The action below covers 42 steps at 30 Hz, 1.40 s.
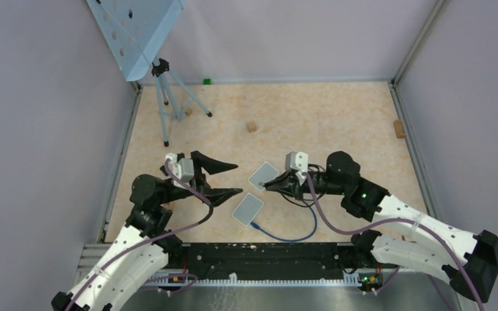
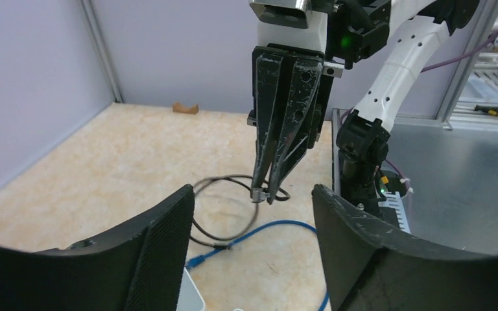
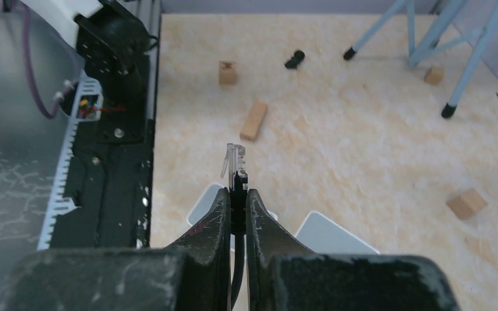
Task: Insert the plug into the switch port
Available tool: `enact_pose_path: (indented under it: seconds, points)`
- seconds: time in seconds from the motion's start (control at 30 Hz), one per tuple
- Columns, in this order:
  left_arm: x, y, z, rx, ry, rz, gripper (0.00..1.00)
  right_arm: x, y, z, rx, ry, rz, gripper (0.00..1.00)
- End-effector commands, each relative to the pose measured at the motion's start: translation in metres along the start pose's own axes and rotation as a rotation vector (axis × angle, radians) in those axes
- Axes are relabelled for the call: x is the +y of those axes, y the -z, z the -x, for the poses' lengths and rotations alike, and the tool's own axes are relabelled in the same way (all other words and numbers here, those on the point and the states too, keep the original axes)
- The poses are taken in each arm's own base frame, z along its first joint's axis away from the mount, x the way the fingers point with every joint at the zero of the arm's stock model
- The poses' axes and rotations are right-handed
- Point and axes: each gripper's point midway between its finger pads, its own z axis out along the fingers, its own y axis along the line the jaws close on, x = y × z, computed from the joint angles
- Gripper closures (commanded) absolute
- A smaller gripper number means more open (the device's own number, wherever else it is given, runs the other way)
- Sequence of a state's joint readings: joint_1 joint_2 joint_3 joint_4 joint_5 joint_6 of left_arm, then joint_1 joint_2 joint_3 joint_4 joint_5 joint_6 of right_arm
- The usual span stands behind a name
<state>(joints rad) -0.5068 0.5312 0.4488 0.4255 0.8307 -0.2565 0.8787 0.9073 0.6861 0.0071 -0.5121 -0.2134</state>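
Note:
My right gripper (image 3: 237,194) is shut on the black boot of a cable, and its clear plug (image 3: 235,159) sticks out past the fingertips. In the top view that gripper's tips hover over the near corner of the farther of two flat light-grey boxes (image 1: 263,175) (image 1: 248,208). I cannot tell which box is the switch, and no port shows. The dark cable (image 2: 220,214) trails in a loop on the floor under the plug (image 2: 257,193). My left gripper (image 1: 230,178) stands open and empty just left of the boxes, facing the right gripper (image 2: 264,194).
A blue cable (image 1: 292,236) with a blue plug (image 2: 198,261) lies by the near box. Small wooden blocks (image 1: 251,126) (image 1: 399,128) (image 3: 253,120) are scattered on the floor. A blue tripod (image 1: 165,97) stands at the back left. The black base rail (image 1: 259,253) runs along the near edge.

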Motion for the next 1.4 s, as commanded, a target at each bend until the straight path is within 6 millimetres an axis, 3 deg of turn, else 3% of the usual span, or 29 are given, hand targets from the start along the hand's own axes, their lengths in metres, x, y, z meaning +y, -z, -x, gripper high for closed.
enact_pose_path:
  seconds: [0.0,0.1,0.3,0.47,0.63,0.77,1.0,1.1,1.13,1.27,1.37]
  points:
    - [-0.012,-0.009,0.023,0.05,-0.073,-0.11,0.32,0.022,0.008,0.052,-0.205,0.044,0.111,1.0]
    - [-0.019,-0.015,0.022,0.108,-0.09,-0.202,0.37,0.024,0.01,0.059,-0.224,0.058,0.12,1.0]
    - [-0.02,-0.029,0.021,0.16,-0.212,-0.267,0.35,0.033,0.013,0.072,-0.282,0.081,0.176,1.0]
    - [-0.028,-0.047,0.001,0.239,-0.188,-0.334,0.41,0.034,0.013,0.075,-0.296,0.08,0.182,1.0]
    - [-0.04,-0.058,-0.006,0.247,-0.231,-0.377,0.48,0.037,0.014,0.072,-0.295,0.066,0.188,1.0]
    - [-0.043,-0.059,-0.007,0.25,-0.237,-0.389,0.61,0.039,0.018,0.07,-0.301,0.065,0.181,1.0]
    - [-0.041,-0.06,-0.01,0.26,-0.23,-0.376,0.98,0.038,0.02,0.064,-0.292,0.051,0.165,1.0]
    - [-0.032,-0.06,-0.014,0.287,-0.212,-0.317,1.0,0.037,0.02,0.064,-0.292,0.059,0.156,1.0]
    - [-0.029,-0.06,-0.016,0.299,-0.194,-0.294,1.0,0.036,0.021,0.064,-0.29,0.068,0.147,0.95]
    - [-0.017,-0.06,-0.018,0.313,-0.098,-0.174,1.0,0.019,0.02,0.048,-0.253,0.084,0.044,0.26]
    - [0.007,-0.057,-0.018,0.298,0.066,0.058,1.0,0.008,0.02,0.037,-0.262,0.157,-0.032,0.2]
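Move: My open left hand is after the black cable's plug, which lies about 7 cm to its right, 1 cm ahead and some 6 cm below. From that hand the near switch box lies 2 cm ahead, 3 cm right, and the far one 14 cm ahead, 9 cm right, both nearly 30 cm below. My right hand holds the plug, which sticks out 3 cm to its left, 1 cm lower; the left hand is 10 cm left, 1 cm back and 5 cm above. I lift the right hand about 5 cm and draw it back 4 cm, offering the plug. My left hand first rises slightly, then sweeps about 6.5 cm right, sinking and easing back, its fingertips tipping down some 20 degrees and swinging clockwise. Its fingers shut on the plug; then the right fingers open wide around the cable and let go, while both hands ease forward. ##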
